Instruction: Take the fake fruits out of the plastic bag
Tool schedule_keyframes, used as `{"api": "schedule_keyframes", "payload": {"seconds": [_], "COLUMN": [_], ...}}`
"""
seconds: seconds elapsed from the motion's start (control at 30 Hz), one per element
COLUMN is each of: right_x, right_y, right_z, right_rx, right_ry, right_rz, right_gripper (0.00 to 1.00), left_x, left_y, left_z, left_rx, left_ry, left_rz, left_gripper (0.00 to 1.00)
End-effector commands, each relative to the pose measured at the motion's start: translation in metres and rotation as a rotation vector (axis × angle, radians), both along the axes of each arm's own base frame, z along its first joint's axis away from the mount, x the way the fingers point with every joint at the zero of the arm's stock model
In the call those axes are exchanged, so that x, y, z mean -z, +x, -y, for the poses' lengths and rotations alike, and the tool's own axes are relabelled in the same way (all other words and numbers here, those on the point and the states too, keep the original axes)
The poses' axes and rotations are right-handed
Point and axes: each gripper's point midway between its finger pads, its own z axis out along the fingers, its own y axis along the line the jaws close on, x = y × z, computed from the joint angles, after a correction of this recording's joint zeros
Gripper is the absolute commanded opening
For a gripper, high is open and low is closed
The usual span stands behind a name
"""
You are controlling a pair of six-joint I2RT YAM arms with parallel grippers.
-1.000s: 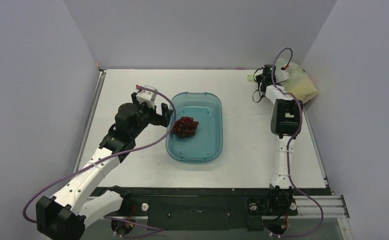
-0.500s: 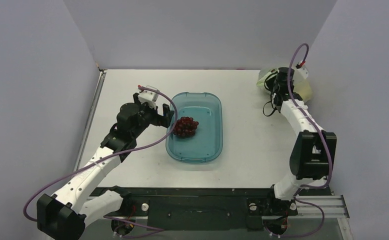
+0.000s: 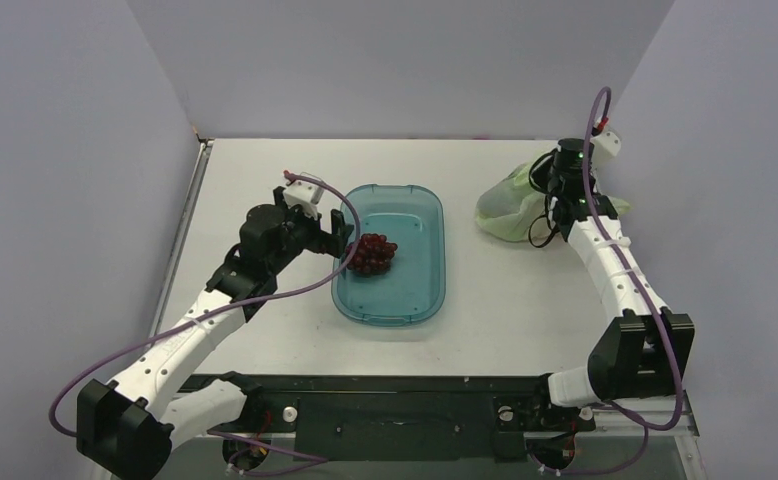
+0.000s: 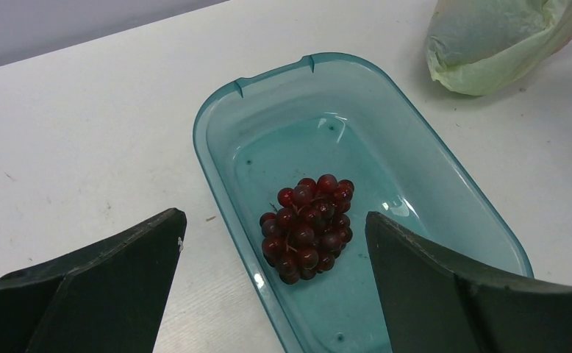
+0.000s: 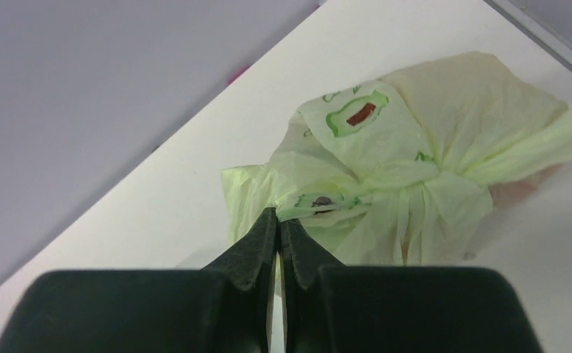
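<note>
The pale-green plastic bag (image 3: 510, 200) lies at the back right of the table and also shows in the right wrist view (image 5: 415, 147) and in the left wrist view (image 4: 496, 37). My right gripper (image 5: 278, 220) is shut on a fold of the bag's film and holds it up; it sits at the bag's right side in the top view (image 3: 557, 200). The fake fruits are hidden inside the bag. My left gripper (image 4: 272, 235) is open and empty, hovering over the left rim of the teal tray (image 3: 415, 195).
A dark maroon grape bunch (image 3: 370, 252) lies in the teal tray (image 4: 445, 191), between my left fingers in the wrist view (image 4: 309, 224). Grey walls close in the table on three sides. The right wall stands close behind the bag.
My right arm has swung out to the right and pulled the bag leftward, from the back right corner toward the middle of the table. The left arm has barely moved.
</note>
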Motion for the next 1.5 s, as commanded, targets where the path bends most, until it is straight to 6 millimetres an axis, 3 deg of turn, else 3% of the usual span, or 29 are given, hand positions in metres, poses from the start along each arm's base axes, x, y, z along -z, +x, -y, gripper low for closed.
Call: {"api": "schedule_keyframes", "payload": {"seconds": [0.0, 0.07, 0.17, 0.27, 0.4, 0.53, 0.77, 0.87, 1.13, 1.17, 1.3, 1.4, 1.43, 1.47], "right_x": [-0.055, -0.06, -0.038, -0.022, -0.021, -0.012, -0.019, -0.011, 0.017, 0.025, 0.031, 0.019, 0.015, 0.011], "right_y": [-0.024, -0.03, -0.027, -0.026, -0.034, -0.046, -0.086, -0.102, -0.153, -0.158, -0.172, -0.177, -0.177, -0.177], "right_z": [-0.006, -0.01, -0.013, -0.033, -0.064, -0.078, -0.097, -0.09, -0.097, -0.099, -0.089, -0.073, -0.068, -0.061], "right_rx": [0.012, 0.005, -0.019, -0.12, -0.232, -0.287, -0.356, -0.347, -0.439, -0.452, -0.428, -0.341, -0.318, -0.282], "right_ry": [-0.098, -0.126, -0.136, -0.114, -0.078, -0.014, -0.054, -0.077, -0.06, -0.058, -0.068, -0.079, -0.079, -0.089], "right_rz": [0.086, 0.106, 0.034, -0.015, -0.002, -0.021, -0.025, -0.053, -0.119, -0.137, -0.139, -0.096, -0.084, -0.073], "right_gripper": [0.0, 0.0, 0.0, 0.0, 0.0, 0.0, 0.0, 0.0, 0.0, 0.02, 0.33, 0.6, 0.63, 0.67], "left_x": [-0.024, -0.021, -0.02, -0.019, -0.012, -0.005, -0.004, -0.005, -0.005, -0.005, -0.01, -0.016, -0.011, -0.021], "left_y": [0.002, 0.002, 0.002, -0.001, -0.004, -0.006, -0.01, -0.01, -0.013, -0.014, -0.023, -0.027, -0.027, -0.029], "left_z": [0.014, 0.017, 0.022, 0.024, 0.025, 0.028, 0.038, 0.041, 0.048, 0.049, 0.061, 0.078, 0.083, 0.092], "left_rx": [0.049, 0.056, 0.075, 0.078, 0.077, 0.086, 0.123, 0.135, 0.165, 0.172, 0.217, 0.243, 0.249, 0.264], "left_ry": [-0.018, -0.009, -0.002, 0.011, 0.051, 0.075, 0.064, 0.057, 0.039, 0.035, 0.009, -0.03, -0.031, -0.059], "left_rz": [0.056, 0.05, 0.043, 0.048, 0.033, 0.01, -0.01, -0.013, -0.03, -0.031, -0.034, -0.042, -0.066, -0.071], "left_gripper": [0.91, 0.91, 0.91, 0.91, 0.92, 0.91, 0.91, 0.91, 0.91, 0.91, 0.91, 0.91, 0.91, 0.91]}}
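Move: The plastic bag, its handle already pinched in the right hand, has its body roughly 12 cm below and 6 cm left of that hand, level with it fore and aft. The bare table spot it is bound for is about 6 cm back, 7 cm left and 19 cm down; the blue tray's middle lies 5 cm back, 30 cm left, 22 cm down. From the left hand the bag is some 12 cm ahead, 35 cm right and 12 cm down, the grapes 8 cm ahead, 5 cm right, 20 cm down. The bag is drawn by its handle towards the robot and up beside the tray: the right hand carries it back about 18 cm and left some 8 cm, bobbing slightly and ending a little lower, turning roughly 25 degrees counter-clockwise, then opens its fingers late and lets go of the handle. The left hand, fingers still wide open, drifts about 6 cm right over the tray, easing back and slightly down. ##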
